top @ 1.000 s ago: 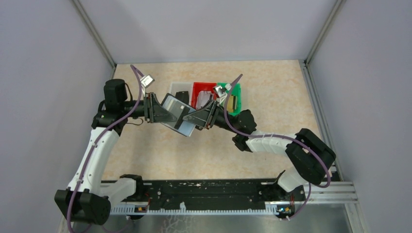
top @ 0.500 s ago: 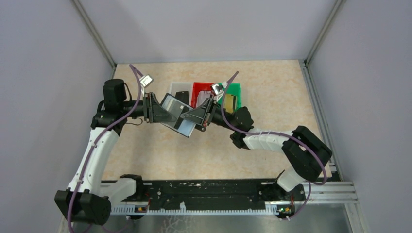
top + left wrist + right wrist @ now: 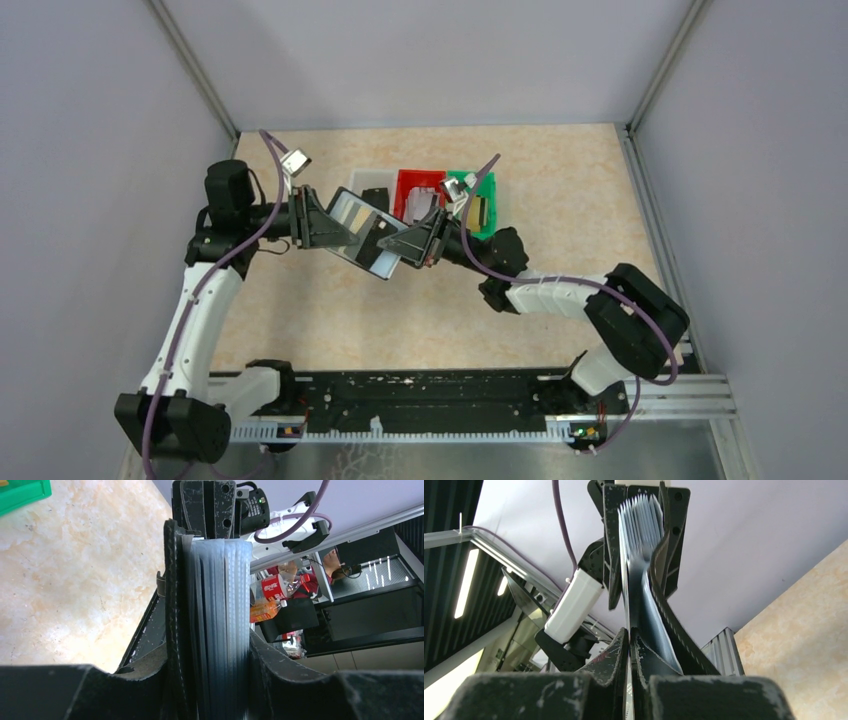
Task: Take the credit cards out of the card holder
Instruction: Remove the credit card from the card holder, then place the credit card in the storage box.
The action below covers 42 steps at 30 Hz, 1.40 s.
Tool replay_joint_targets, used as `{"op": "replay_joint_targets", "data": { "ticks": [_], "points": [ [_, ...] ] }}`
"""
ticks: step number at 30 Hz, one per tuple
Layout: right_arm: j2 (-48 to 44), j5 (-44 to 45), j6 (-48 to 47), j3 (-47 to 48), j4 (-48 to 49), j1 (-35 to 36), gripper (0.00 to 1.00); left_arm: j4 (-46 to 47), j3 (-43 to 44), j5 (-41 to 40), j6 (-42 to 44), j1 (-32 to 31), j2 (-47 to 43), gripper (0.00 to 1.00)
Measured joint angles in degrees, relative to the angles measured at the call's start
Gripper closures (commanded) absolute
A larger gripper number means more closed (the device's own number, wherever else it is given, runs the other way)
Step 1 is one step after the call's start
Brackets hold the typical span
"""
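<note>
My left gripper (image 3: 338,232) (image 3: 210,652) is shut on the card holder (image 3: 358,238) (image 3: 172,605), held in the air in front of the bins. The holder has a black cover and a fan of clear sleeves (image 3: 225,595). My right gripper (image 3: 402,244) (image 3: 630,636) meets its far end, with jaws shut on a thin pale edge, seemingly one of the holder's sleeves; its face is hidden. The sleeves (image 3: 640,525) spread out beyond the right fingers. A gold card (image 3: 478,210) lies in the green bin (image 3: 490,186) and a dark card (image 3: 375,198) in the white bin (image 3: 366,180).
The white, red (image 3: 416,182) and green bins stand in a row just behind the grippers. Grey walls close in the table's left, right and back. The arm bases and a black rail (image 3: 420,392) line the near edge.
The right gripper has closed at the holder's end. The left arm has carried the holder slightly left and up, and the right wrist has swung a little.
</note>
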Motion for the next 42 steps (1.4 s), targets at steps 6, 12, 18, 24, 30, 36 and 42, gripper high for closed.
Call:
{"op": "replay_joint_targets", "data": {
  "ticks": [6, 12, 18, 24, 30, 36, 42],
  "points": [
    [-1.14, 0.59, 0.02, -3.06, 1.77, 0.0, 1.0, 3.76, -0.74, 1.36, -3.41, 1.86, -0.02, 0.58],
    [-4.37, -1.07, 0.5, -7.02, 1.7, -2.23, 1.0, 4.17, -0.83, 2.51, -3.23, 4.0, -0.02, 0.59],
    [-13.7, -5.68, -1.9, -9.18, -9.99, -14.1, 1.0, -6.78, 4.55, 0.66, 10.78, 8.02, 2.08, 0.58],
    [-13.31, -9.09, -15.82, 4.79, -37.9, -19.74, 1.0, -21.86, 11.69, -6.03, 30.36, 8.09, 4.79, 0.55],
    [1.03, -9.33, -28.52, 24.96, -56.24, -19.63, 1.0, -33.24, 14.95, -11.67, 44.48, 8.11, 5.6, 0.54],
    [19.96, -7.04, -36.72, 42.82, -70.77, -17.75, 1.0, -39.19, 15.98, -12.52, 52.06, 8.09, 5.35, 0.54],
    [34.56, -4.07, -41.79, 59.47, -82.88, -14.84, 1.0, -41.9, 16.04, -12.92, 55.17, 8.09, 4.9, 0.61]
  ]
}}
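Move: The dark card already pinched in the right fingers has its middle about 3 cm to their left, near the left edge of the right hand. The white box it goes to is some 28 cm ahead, 6 cm left and 31 cm below; the red box is equally far ahead and down, but 6 cm right. The open card holder's middle is 4 cm left and 1 cm ahead. For the left hand, which grips the holder, the white box is 28 cm straight ahead and 31 cm below. The dark card is drawn rightward out of the holder, slowly, then quickly, for about 9 cm, in the shut right fingers. They swing it forward and back left, some 23 cm forward in all, and sink about 16 cm towards the white box while the fingers tip some 50 degrees downward. The left hand keeps its grip on the holder, shifts left about 5 cm, sinks slightly and turns. ##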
